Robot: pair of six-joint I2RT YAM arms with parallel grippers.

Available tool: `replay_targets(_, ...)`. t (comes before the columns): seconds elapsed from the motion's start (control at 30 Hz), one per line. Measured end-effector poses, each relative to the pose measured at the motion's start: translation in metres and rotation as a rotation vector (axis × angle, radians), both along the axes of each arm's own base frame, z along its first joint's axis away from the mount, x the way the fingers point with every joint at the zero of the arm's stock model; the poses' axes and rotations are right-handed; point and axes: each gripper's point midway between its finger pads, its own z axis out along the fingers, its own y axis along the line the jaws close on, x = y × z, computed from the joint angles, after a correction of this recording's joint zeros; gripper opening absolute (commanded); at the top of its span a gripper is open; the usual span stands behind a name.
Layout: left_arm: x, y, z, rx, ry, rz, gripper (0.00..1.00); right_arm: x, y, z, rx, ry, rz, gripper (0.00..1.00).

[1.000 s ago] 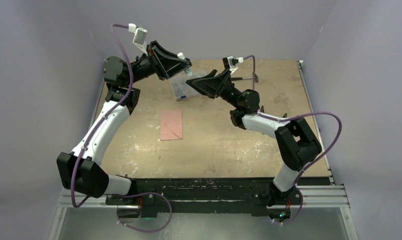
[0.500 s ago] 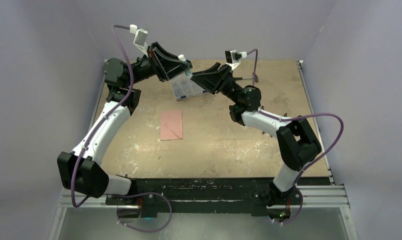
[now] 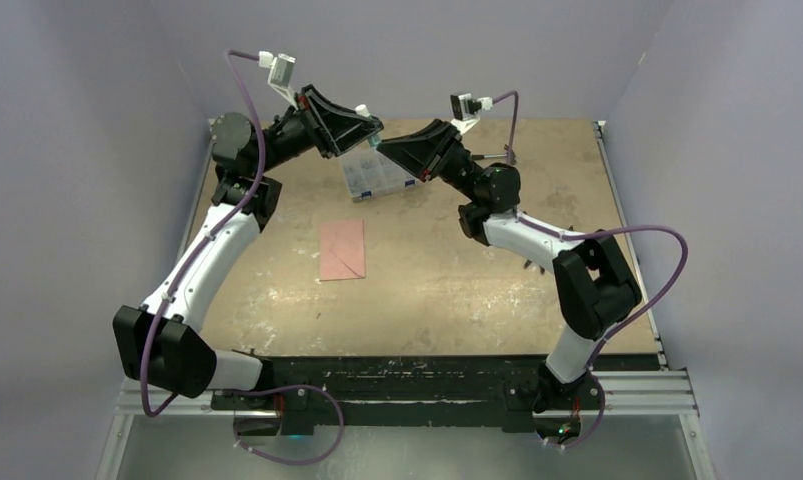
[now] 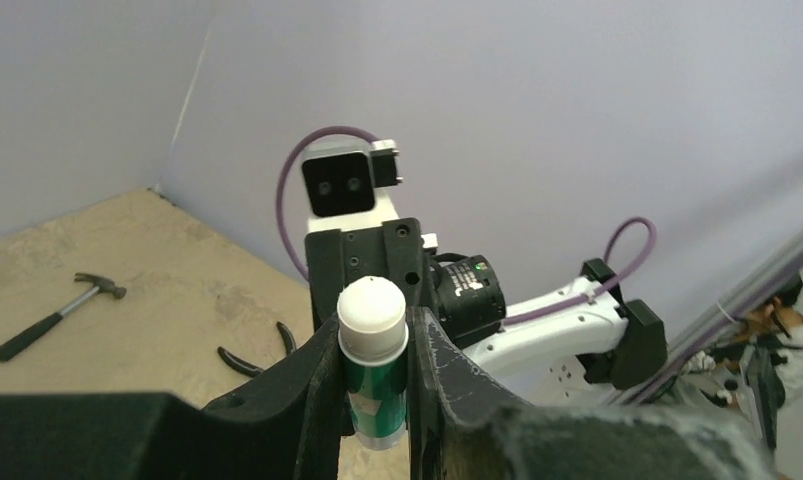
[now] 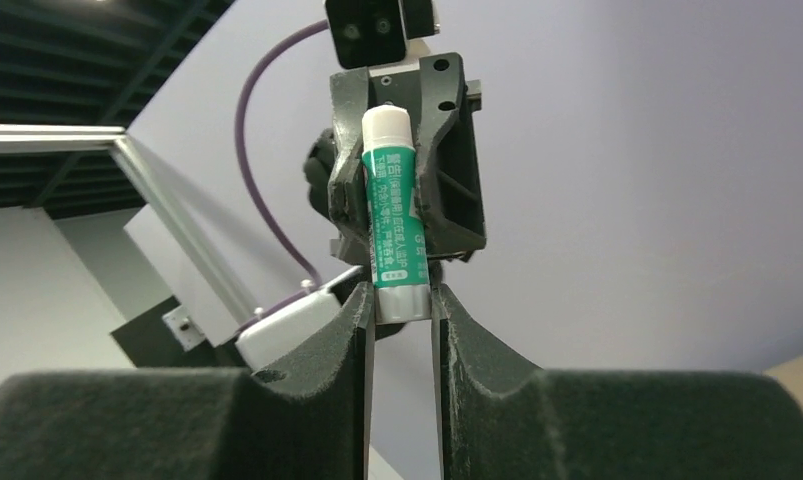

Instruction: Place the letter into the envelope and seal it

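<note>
A green glue stick (image 5: pixel 395 230) with a white cap hangs in the air at the back of the table. My left gripper (image 4: pixel 372 335) is shut on its green body (image 4: pixel 374 380). My right gripper (image 5: pixel 402 300) meets it from the other side, its fingers pressed on the stick's pale lower end. In the top view the two grippers touch tip to tip above a clear box, left gripper (image 3: pixel 365 128) and right gripper (image 3: pixel 385 146). The salmon-pink envelope (image 3: pixel 342 250) lies flat on the table, apart from both arms. The letter is out of view.
A clear compartment box (image 3: pixel 377 182) sits under the grippers. A hammer (image 4: pixel 52 315) and black pliers (image 4: pixel 257 355) lie at the back right of the table. Purple walls close in the back and sides.
My right gripper has closed its jaws on the lower end of the glue stick. The left gripper kept its hold and barely moved.
</note>
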Motion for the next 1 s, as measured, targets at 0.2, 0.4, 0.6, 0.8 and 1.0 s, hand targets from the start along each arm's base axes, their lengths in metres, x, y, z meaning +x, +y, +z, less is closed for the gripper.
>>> replay_targets(0.2, 0.038, 0.009, -0.024, 0.046, 0.203, 0.187, 0.0, 0.032, 0.009, -0.017, -0.172, 0.006, -0.188, 0.0)
replay_targets(0.4, 0.072, 0.03, -0.052, 0.085, 0.426, 0.409, 0.0, 0.064, 0.024, -0.035, -0.419, -0.004, -0.453, 0.0)
replay_targets(0.6, 0.102, 0.043, -0.106, 0.154, 0.646, 0.54, 0.0, 0.095, 0.03, -0.08, -0.742, 0.111, -0.77, 0.0)
replay_targets(0.8, 0.098, 0.036, -0.127, 0.21, 0.713, 0.513, 0.0, 0.087, 0.02, -0.091, -0.852, 0.098, -0.779, 0.75)
replay_targets(1.0, 0.086, 0.02, -0.1, 0.204, 0.555, 0.355, 0.0, 0.064, -0.026, -0.014, -0.616, 0.025, -0.673, 0.81)
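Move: The left hand already holds the glue stick at its fingertips, and the right fingers are already shut on its lower white end, so the stick's middle is about 2 cm above, 1 cm ahead and 1 cm left of the right hand. Roughly 45 cm below the left hand lie the parts box, some 21 cm ahead and 2 cm left, the envelope, level with it and about 10 cm left, and the small white cap, 3 cm ahead and 20 cm right. Both grippers keep hold of the glue stick, swinging it forward and down about 10 cm each while turning against each other, the left tipping down and counter-clockwise, the right clockwise by some 45 degrees, as if twisting the end. Then the right opens wide, lets go and backs off up, right and slightly back, while the left, still gripping, rises about 3 cm and begins to turn back. ##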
